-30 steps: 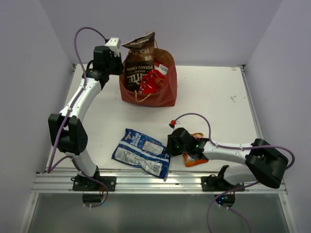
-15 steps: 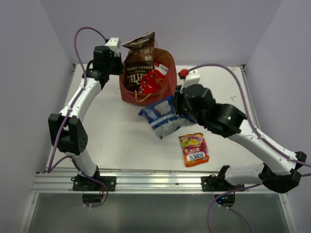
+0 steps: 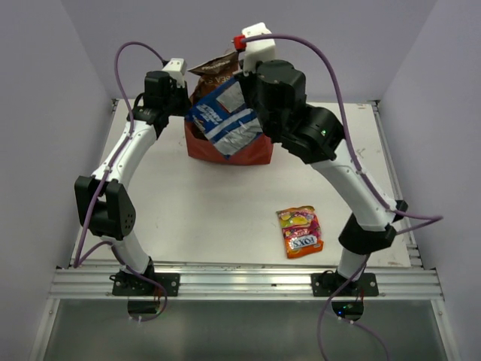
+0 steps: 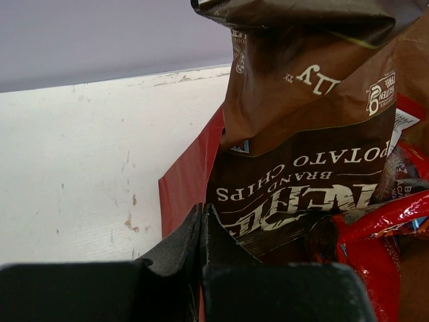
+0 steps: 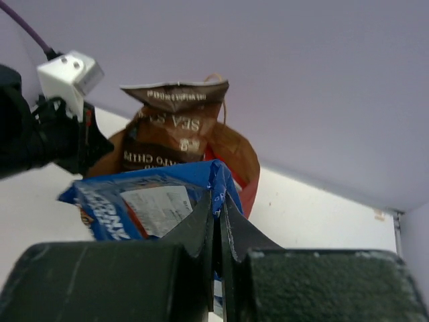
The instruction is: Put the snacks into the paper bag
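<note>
My right gripper (image 3: 250,101) (image 5: 218,196) is shut on an edge of the blue-white snack packet (image 3: 224,116) (image 5: 134,201), which hangs in the air over the red paper bag (image 3: 225,153) (image 5: 241,151). A brown chip bag (image 3: 214,69) (image 4: 301,134) (image 5: 171,127) stands tall inside the bag, with a red candy bag (image 4: 375,231) beside it. At the bag's left rim my left gripper (image 3: 183,105) (image 4: 203,216) is shut on the red paper edge (image 4: 182,191). A small orange-yellow-pink candy bag (image 3: 300,232) lies flat on the table at the near right.
The white table (image 3: 188,203) is walled on three sides by lilac panels. A metal rail (image 3: 240,282) with both arm bases runs along the near edge. The right arm's purple cable (image 3: 342,83) arcs high over the table's right half.
The right arm has carried the blue-white packet from mid-table up and back until it hangs over the paper bag. The left arm has stayed at the bag's rim.
</note>
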You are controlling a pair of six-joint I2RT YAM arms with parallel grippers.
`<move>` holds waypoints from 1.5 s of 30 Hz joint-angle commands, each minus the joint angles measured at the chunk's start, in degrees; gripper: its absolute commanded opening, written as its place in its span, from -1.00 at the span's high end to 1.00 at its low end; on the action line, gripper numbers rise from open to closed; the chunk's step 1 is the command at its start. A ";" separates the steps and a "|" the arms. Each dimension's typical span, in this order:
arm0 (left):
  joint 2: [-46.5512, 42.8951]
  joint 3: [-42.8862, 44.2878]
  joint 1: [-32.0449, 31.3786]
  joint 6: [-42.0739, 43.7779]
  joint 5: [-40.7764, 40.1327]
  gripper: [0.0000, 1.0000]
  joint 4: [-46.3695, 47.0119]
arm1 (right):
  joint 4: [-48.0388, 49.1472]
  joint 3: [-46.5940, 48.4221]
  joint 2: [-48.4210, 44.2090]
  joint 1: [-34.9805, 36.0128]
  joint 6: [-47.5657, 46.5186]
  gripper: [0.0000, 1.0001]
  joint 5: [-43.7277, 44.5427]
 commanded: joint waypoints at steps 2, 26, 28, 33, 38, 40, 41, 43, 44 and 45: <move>-0.82 -0.24 0.83 -0.19 -0.22 1.00 -0.35 | 8.99 15.15 5.50 0.08 -12.46 1.00 2.01; -0.03 -0.24 0.83 0.16 -0.75 1.00 -0.70 | 16.93 8.90 9.02 -12.92 -2.37 1.00 -8.17; 0.06 -0.24 0.83 0.25 -0.75 1.00 -0.61 | 15.96 12.06 10.33 -13.10 -2.28 1.00 -9.32; -0.03 -0.16 0.83 0.25 -0.75 1.00 -0.61 | 13.15 10.15 11.22 -13.27 -2.28 1.00 -12.65; -0.03 -0.07 0.83 0.25 -0.40 1.00 -0.70 | 6.57 11.37 14.64 -13.28 -2.20 1.00 -17.49; -0.12 -0.07 0.83 0.33 -0.40 1.00 -0.70 | 4.80 12.68 16.22 -13.28 -2.89 1.00 -19.59; -0.12 -0.07 0.83 0.25 -0.40 1.00 -0.79 | 3.23 13.30 16.75 -13.28 -3.16 1.00 -19.95; -0.03 0.02 0.83 0.25 -0.31 1.00 -0.79 | 2.25 14.18 17.37 -13.28 -3.95 1.00 -21.09; -0.03 0.02 0.83 0.33 -0.14 1.00 -0.79 | 2.07 14.10 17.37 -13.19 -4.65 0.99 -21.88; 0.06 0.11 0.83 0.33 0.04 1.00 -0.79 | 2.16 14.01 17.37 -13.28 -4.74 0.97 -22.67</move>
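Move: From my right hand, already gripping the blue pack by its top, the paper bag's middle lies about 16 cm ahead, 5 cm to the left and some 37 cm below. The brown potato chips stand up out of it, 20 cm ahead of my hand, 11 cm left and 25 cm lower; the Fox's pack lies on the table 18 cm back and 16 cm right, 50 cm down. For my left hand, shut at the rim, the bag's middle is level ahead, 15 cm right, 12 cm below. I carry the hanging blue pack forward about 12 cm with my right hand, first lifting some 5 cm and swaying right, then sinking about 10 cm and swinging back left by some 6 cm to lower it into the bag's mouth. My wrist tips up 10 degrees, then back down, and turns counter-clockwise late on; the fingers keep their grip, while my left hand stays put, closed at the bag's left rim. ##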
